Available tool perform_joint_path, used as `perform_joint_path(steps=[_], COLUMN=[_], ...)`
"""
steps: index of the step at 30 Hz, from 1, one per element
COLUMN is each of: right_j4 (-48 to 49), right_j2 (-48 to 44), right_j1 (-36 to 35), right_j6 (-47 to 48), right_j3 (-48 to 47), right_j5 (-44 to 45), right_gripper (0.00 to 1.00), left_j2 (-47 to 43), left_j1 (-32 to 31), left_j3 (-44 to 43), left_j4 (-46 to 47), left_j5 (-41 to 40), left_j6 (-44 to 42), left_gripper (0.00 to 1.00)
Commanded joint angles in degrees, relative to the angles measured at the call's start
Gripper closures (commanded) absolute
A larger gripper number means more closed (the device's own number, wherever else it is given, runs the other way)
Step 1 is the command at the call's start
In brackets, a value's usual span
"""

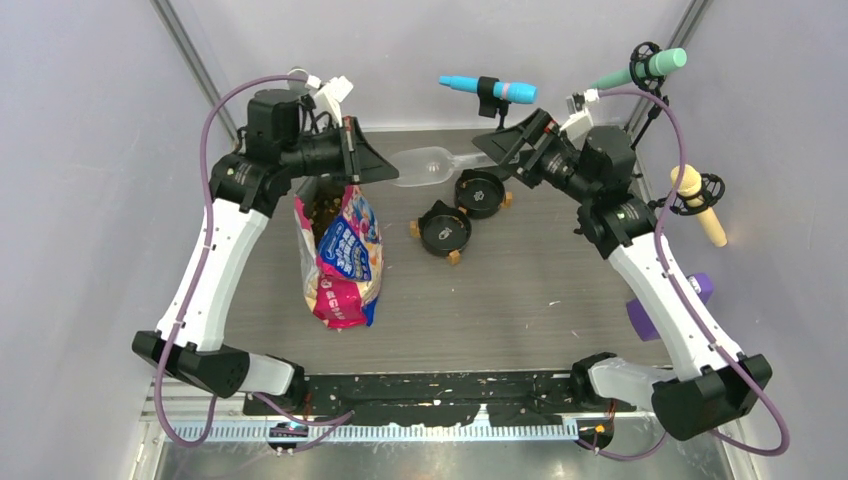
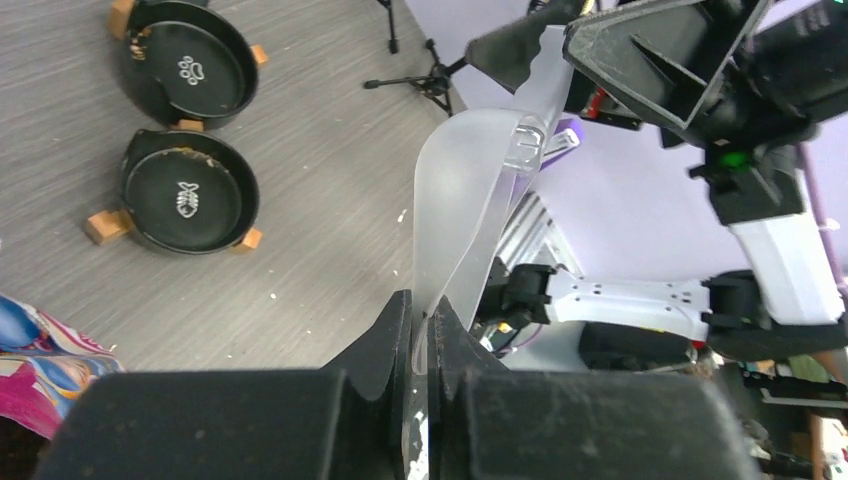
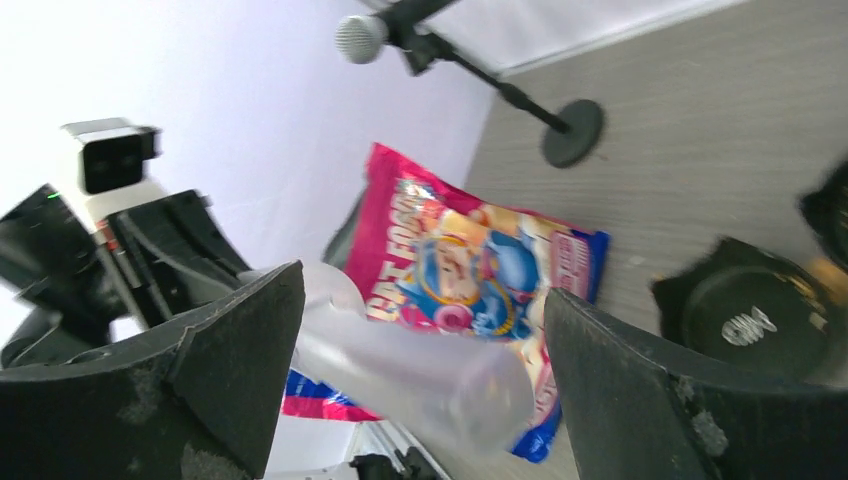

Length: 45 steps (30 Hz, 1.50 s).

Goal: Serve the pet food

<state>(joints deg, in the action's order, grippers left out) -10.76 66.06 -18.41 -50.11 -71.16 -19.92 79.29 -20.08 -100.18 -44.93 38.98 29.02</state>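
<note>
The pet food bag [image 1: 345, 260], pink and blue, stands open on the table, and brown kibble [image 1: 322, 210] shows in its mouth. A clear plastic scoop [image 1: 425, 166] hangs in the air between the two grippers, above and left of the black bowls. My left gripper [image 1: 385, 172] is shut on the scoop's thin edge [image 2: 465, 190]. My right gripper [image 1: 497, 148] is open at the scoop's other end, and the scoop [image 3: 420, 375] lies between its spread fingers [image 3: 250, 330] without touching them. The bag [image 3: 470, 270] shows behind it.
Two round black bowls with tan feet sit mid-table, one marked with a fish [image 2: 190, 195], one with a paw [image 2: 195, 65]. Microphones on stands ring the back and right: blue [image 1: 487, 88], green [image 1: 645, 68], yellow [image 1: 700, 205]. A purple object [image 1: 700, 290] sits at the right edge.
</note>
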Motion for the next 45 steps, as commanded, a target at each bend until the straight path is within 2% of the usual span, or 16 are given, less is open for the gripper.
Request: perform_joint_path(steps=[1,4,7,9,12,17,19,22,30,31,32,34,37,39,41,45], right_j4=[18.84,30.21,36.72,39.7,43.49,43.98,45.82,47.93,47.2,46.96,46.4,45.53,44.85,44.55,43.0,34.82], right_j2=[2.39,3.43,4.14,5.14,5.49,5.63,6.55,7.89,10.0,10.11,10.24,10.39,10.36,10.18,9.81,9.1], right_j1=[-0.25,-1.25,-1.8,-1.88,-1.89,-1.96,-2.01,-1.98,-1.98,-1.98,-1.98,-1.99,-1.98,-1.98,-1.98,-1.98], right_j6=[-5.22,-8.61,-10.21,-11.49,-12.79,-11.48,-12.44,-13.54,-14.25,-14.2,-14.11,-13.97,-14.08,-13.78,-12.74,-7.65], right_j3=[-0.5,1.1,1.94,1.8,2.95,4.74,4.44,3.41,2.74,2.76,2.82,2.98,3.35,3.39,3.02,0.66], right_j5=[-13.16,-18.03,-21.05,-23.54,-25.53,-25.26,-25.74,-25.98,-23.25,-22.93,-22.17,-21.0,-19.4,-18.49,-17.04,-12.83], right_gripper=[0.02,0.04,0.18,0.26,0.29,0.22,0.26,0.43,0.78,0.83,0.91,0.95,0.95,0.95,0.95,0.95], left_j2=[-2.96,-2.63,-2.05,-1.6,-0.98,-0.6,-0.43,-0.34,0.07,0.01,0.02,-0.25,-1.16,-2.27,-3.93,-6.82], left_j1=[2.12,3.32,4.6,5.34,7.21,8.71,8.81,8.82,9.44,9.77,10.12,10.89,12.29,13.72,15.38,19.28], left_j3=[-0.59,-0.63,-0.95,-2.14,-3.86,-3.79,-3.56,-2.8,-2.26,-2.15,-2.04,-1.74,-1.15,-0.83,-0.52,-1.5], left_j4=[4.16,6.67,8.79,6.35,1.51,1.86,2.26,2.81,2.52,2.5,2.48,2.63,2.75,2.77,2.22,-2.72], left_j5=[11.44,13.97,16.6,17.16,17.22,19.19,19.63,20.13,19.34,19.2,19.15,18.28,16.08,13.88,11.05,0.72], left_j6=[4.26,6.9,8.51,4.87,1.4,1.42,1.84,2.45,2.02,2.06,2.05,2.02,1.64,0.99,-0.27,-3.83], left_gripper=[1.0,1.0,1.0,1.0,1.0,1.0,1.0,1.0,1.0,0.98,0.9,0.77,0.4,0.23,0.17,0.16])
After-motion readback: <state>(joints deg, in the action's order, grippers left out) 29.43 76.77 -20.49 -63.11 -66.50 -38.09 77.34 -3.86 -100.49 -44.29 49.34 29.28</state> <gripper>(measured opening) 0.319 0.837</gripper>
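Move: The left hand already holds the clear scoop by its bowl; the right hand's open fingers are about 15 cm to its right, 4 cm ahead and 3 cm lower. From the right hand, the scoop handle lies 4 cm left, 2 cm back and 2 cm up. The food bag is some 12 cm left of the left hand, 3 cm back and 27 cm below. From the right hand, the near bowl is 10 cm left and 4 cm ahead, the far bowl 2 cm left and 11 cm ahead, both some 37 cm down. Right hand goes about 6 cm left and up, shuts on the scoop's handle; left opens, backs off left. ##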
